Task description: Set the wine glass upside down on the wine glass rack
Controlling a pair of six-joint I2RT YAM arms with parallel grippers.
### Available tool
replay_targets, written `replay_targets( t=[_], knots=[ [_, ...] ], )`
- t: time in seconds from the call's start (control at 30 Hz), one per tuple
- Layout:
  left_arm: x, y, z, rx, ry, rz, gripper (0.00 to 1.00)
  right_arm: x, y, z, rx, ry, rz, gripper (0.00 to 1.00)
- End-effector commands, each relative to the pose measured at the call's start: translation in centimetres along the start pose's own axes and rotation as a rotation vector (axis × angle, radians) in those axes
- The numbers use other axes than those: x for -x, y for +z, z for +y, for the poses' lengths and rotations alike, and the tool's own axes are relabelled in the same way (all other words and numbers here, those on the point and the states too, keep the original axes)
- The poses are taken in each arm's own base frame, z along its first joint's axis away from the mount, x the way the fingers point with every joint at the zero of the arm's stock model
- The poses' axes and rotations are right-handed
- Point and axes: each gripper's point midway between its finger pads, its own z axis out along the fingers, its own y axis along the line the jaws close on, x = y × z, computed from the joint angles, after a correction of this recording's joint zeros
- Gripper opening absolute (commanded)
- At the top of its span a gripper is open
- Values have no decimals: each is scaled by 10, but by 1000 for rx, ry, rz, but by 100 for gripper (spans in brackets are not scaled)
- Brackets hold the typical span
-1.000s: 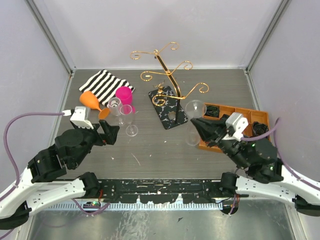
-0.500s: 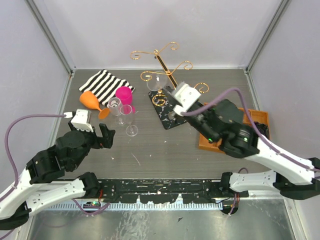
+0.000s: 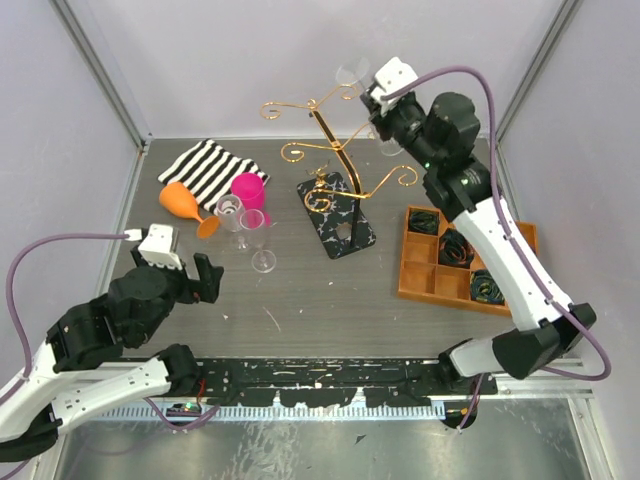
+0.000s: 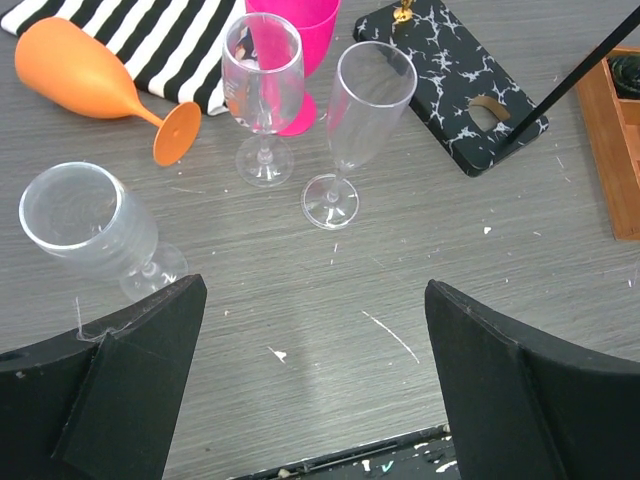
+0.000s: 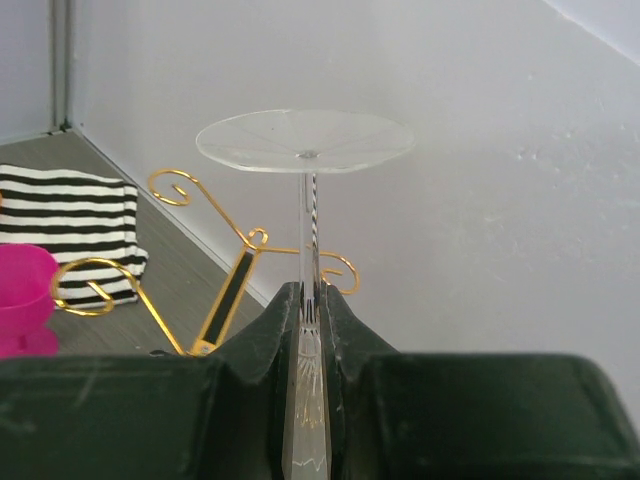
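My right gripper [image 3: 374, 98] [image 5: 312, 295] is raised high at the back, to the right of the top of the gold wine glass rack [image 3: 330, 140] [image 5: 215, 215]. It is shut on the stem of the clear wine glass [image 3: 352, 73] [image 5: 305, 140], which is held upside down with its round foot on top. The bowl is hidden below the fingers in the right wrist view. The rack's black marbled base [image 3: 335, 212] [image 4: 455, 75] lies on the table. My left gripper [image 3: 203, 282] [image 4: 310, 340] hangs open and holds nothing, well above the table at the near left.
Left of the rack are a striped cloth [image 3: 205, 168], an orange glass on its side [image 4: 85, 75], a pink cup [image 3: 248, 190] and three clear glasses [image 4: 262, 75] [image 4: 365, 100] [image 4: 90, 225]. An orange compartment tray [image 3: 465, 262] sits at the right.
The right arm swung up from beside the orange tray to high at the right of the rack's top, carrying the wine glass. The left arm drew back a little towards the near edge.
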Motion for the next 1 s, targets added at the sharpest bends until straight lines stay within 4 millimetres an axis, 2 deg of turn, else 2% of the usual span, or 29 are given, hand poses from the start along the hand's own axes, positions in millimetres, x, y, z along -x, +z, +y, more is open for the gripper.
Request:
replay_targets(
  t=[0.0, 0.03, 0.2, 0.5, 0.67, 0.87, 0.97],
  knots=[
    [-8, 2, -1, 2, 35, 31, 98, 44, -2, -53, -44, 23, -210, 1],
    [-9, 3, -2, 1, 39, 36, 98, 43, -1, -64, -69, 18, -225, 1],
    [-10, 6, -4, 3, 55, 43, 98, 12, 5, -108, -124, 34, -245, 0],
    [-3, 9, -4, 11, 97, 19, 98, -62, 36, -149, -110, 77, -221, 1],
    [3, 9, -2, 8, 109, -17, 98, -94, 54, -158, -38, 120, -242, 0],
    [3, 6, 4, 11, 83, -52, 98, -138, 80, -147, 79, 138, -235, 0],
    [3, 5, 7, 20, 77, -56, 98, -158, 85, -145, 86, 155, -232, 0]
  ],
)
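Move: The right hand holds the wine glass upside down by its stem. The rack's top right hook lies about 18 cm ahead, 7 cm to the left and 12 cm below; the middle right hook is about 13 cm ahead, 1 cm to the right and 18 cm down, and the lowest right hook some 6 cm ahead, 10 cm to the right and 29 cm down. From the idle left hand, the top hook is roughly 40 cm ahead, 28 cm to the right and 9 cm higher. Keeping its pinch on the stem, foot up and bowl down, the right hand carries the wine glass about 20 cm outward past the rack's right side, swinging some 12 cm to the right along the way. The second half also sinks about 10 cm to near the top hook's height, while the hand rolls roughly 10 degrees, left side up. ##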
